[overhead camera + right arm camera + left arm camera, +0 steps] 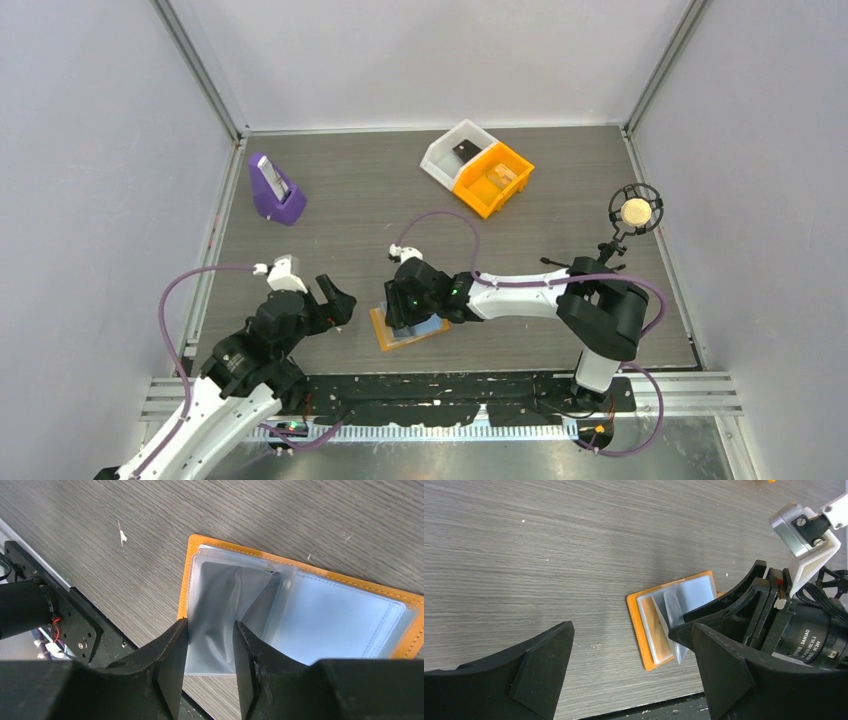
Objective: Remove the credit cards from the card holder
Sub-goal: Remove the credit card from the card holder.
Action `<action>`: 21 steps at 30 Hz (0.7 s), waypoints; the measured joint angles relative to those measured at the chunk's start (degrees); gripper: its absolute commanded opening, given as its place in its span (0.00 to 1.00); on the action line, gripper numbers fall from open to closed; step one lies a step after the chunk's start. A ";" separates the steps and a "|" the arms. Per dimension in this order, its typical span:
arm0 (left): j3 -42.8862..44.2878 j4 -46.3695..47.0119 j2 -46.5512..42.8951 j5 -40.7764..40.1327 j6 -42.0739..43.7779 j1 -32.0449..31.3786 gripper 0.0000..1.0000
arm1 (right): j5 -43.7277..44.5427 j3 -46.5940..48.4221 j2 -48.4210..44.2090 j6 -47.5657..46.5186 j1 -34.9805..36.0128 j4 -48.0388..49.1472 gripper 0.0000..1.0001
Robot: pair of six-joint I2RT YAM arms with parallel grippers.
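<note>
The orange card holder (382, 335) lies open flat near the table's front edge, its light blue clear sleeves facing up (340, 625). A tan card (659, 627) shows inside one sleeve. My right gripper (405, 310) hangs right over the holder. Its jaws stand partly apart (211, 630), and a raised, wrinkled clear sleeve (220, 605) fills the gap between them. Whether that sleeve is pinched does not show. My left gripper (335, 300) is open wide and empty (631, 650), just left of the holder and above the table.
A purple stand (275, 190) with a flat device sits at the back left. A white bin (455, 150) and an orange bin (495, 178) stand side by side at the back. A round device on a stalk (634, 210) is at the right.
</note>
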 measured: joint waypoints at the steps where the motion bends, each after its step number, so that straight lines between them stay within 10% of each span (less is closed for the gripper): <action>1: -0.28 0.61 0.66 0.33 -0.13 0.00 0.90 | -0.46 -0.44 -0.11 0.17 -0.20 0.57 0.43; 21: -3.06 10.84 22.27 7.17 -4.48 0.00 0.46 | -8.46 -7.28 -1.62 3.17 -4.28 11.91 0.44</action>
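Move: The credit card in the card holder's left half lies about 10 cm to the left hand's right, 1 cm back and some 11 cm below. The lifted pocket flap above it, with the right fingertips at it, is also 10 cm to the right, level in reach, 8 cm down; the card holder's middle is 13 cm right, 1 cm back, 12 cm below. From the right hand the card is nearly straight below, about 3 cm down and 1 cm back. Bring the left gripper down about 6 cm and some 4 cm to the right, towards the card holder's left half and the raised flap, tipping its fingers about 15 degrees further down and closing them from wide open to roughly half; stop short of the card. Keep the right fingers on the flap, holding it up almost in place while that wrist rolls about 10 degrees. ##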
